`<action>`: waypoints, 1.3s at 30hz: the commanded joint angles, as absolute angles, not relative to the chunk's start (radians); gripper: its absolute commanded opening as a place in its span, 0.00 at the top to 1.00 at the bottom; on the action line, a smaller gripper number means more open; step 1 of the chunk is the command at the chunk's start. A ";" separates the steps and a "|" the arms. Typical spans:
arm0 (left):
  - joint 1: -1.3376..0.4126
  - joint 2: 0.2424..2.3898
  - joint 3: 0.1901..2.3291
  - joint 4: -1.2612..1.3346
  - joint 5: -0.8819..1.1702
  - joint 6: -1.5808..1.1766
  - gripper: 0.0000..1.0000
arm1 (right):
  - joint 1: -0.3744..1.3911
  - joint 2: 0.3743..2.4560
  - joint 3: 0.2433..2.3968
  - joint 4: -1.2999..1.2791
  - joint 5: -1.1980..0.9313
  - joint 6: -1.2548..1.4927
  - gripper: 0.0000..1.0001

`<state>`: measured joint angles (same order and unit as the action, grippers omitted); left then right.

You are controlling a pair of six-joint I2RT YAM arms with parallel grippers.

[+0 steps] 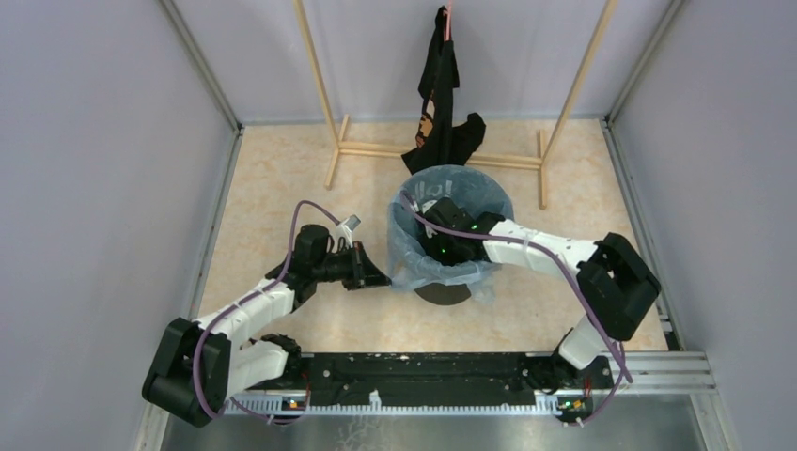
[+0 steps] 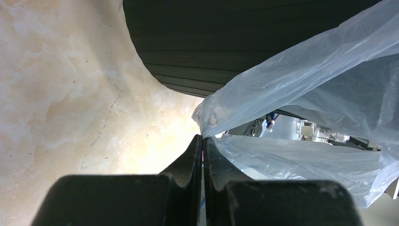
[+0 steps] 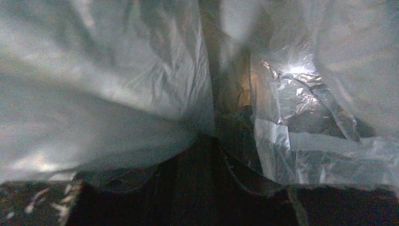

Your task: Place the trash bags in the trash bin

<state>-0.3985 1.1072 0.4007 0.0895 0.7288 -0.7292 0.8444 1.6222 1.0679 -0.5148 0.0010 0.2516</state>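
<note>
The round black trash bin point(image 1: 444, 293) stands mid-table with the light-blue translucent trash bag point(image 1: 414, 268) draped over its rim and down its sides. My left gripper point(image 1: 381, 280) is low at the bin's left side. In the left wrist view its fingers point(image 2: 203, 137) are pressed together on a corner of the bag point(image 2: 306, 84), beside the bin's dark wall point(image 2: 211, 42). My right gripper point(image 1: 440, 246) reaches down inside the lined bin. The right wrist view is dim: crinkled bag film point(image 3: 94, 94) surrounds the dark gripper point(image 3: 216, 141), and how the jaws stand is unclear.
A black garment with orange print point(image 1: 442, 94) hangs from a wooden rack point(image 1: 376, 148) just behind the bin. Grey walls close in the table on the left, right and back. A black metal rail point(image 1: 423, 376) with the arm bases runs along the near edge.
</note>
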 commanded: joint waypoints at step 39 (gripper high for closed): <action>-0.401 0.586 0.663 -0.334 0.349 -0.643 0.02 | 0.852 0.648 1.351 -0.738 0.381 0.158 0.01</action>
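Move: My right hand is down inside the bag-lined trash bin: the bin's middle is about 3 cm to its right, level fore and aft and some 5 cm higher. The trash bag's edge in my left fingers is roughly 9 cm left, 6 cm back and 4 cm up from the right hand; the black shirt hangs about 25 cm ahead of it. From my left hand the bin's middle lies about 6 cm ahead and 11 cm right, roughly at its height. I draw my right hand almost straight up out of the lined bin, fingers spreading wide as it climbs some 35 cm; above the rim I swing it about 12 cm right and a little back, tipping the fingers up by over 50 degrees. My left hand first keeps its pinch on the bag's edge, then opens wide, lets go and rises about 8 cm, easing left, away from the bin. ##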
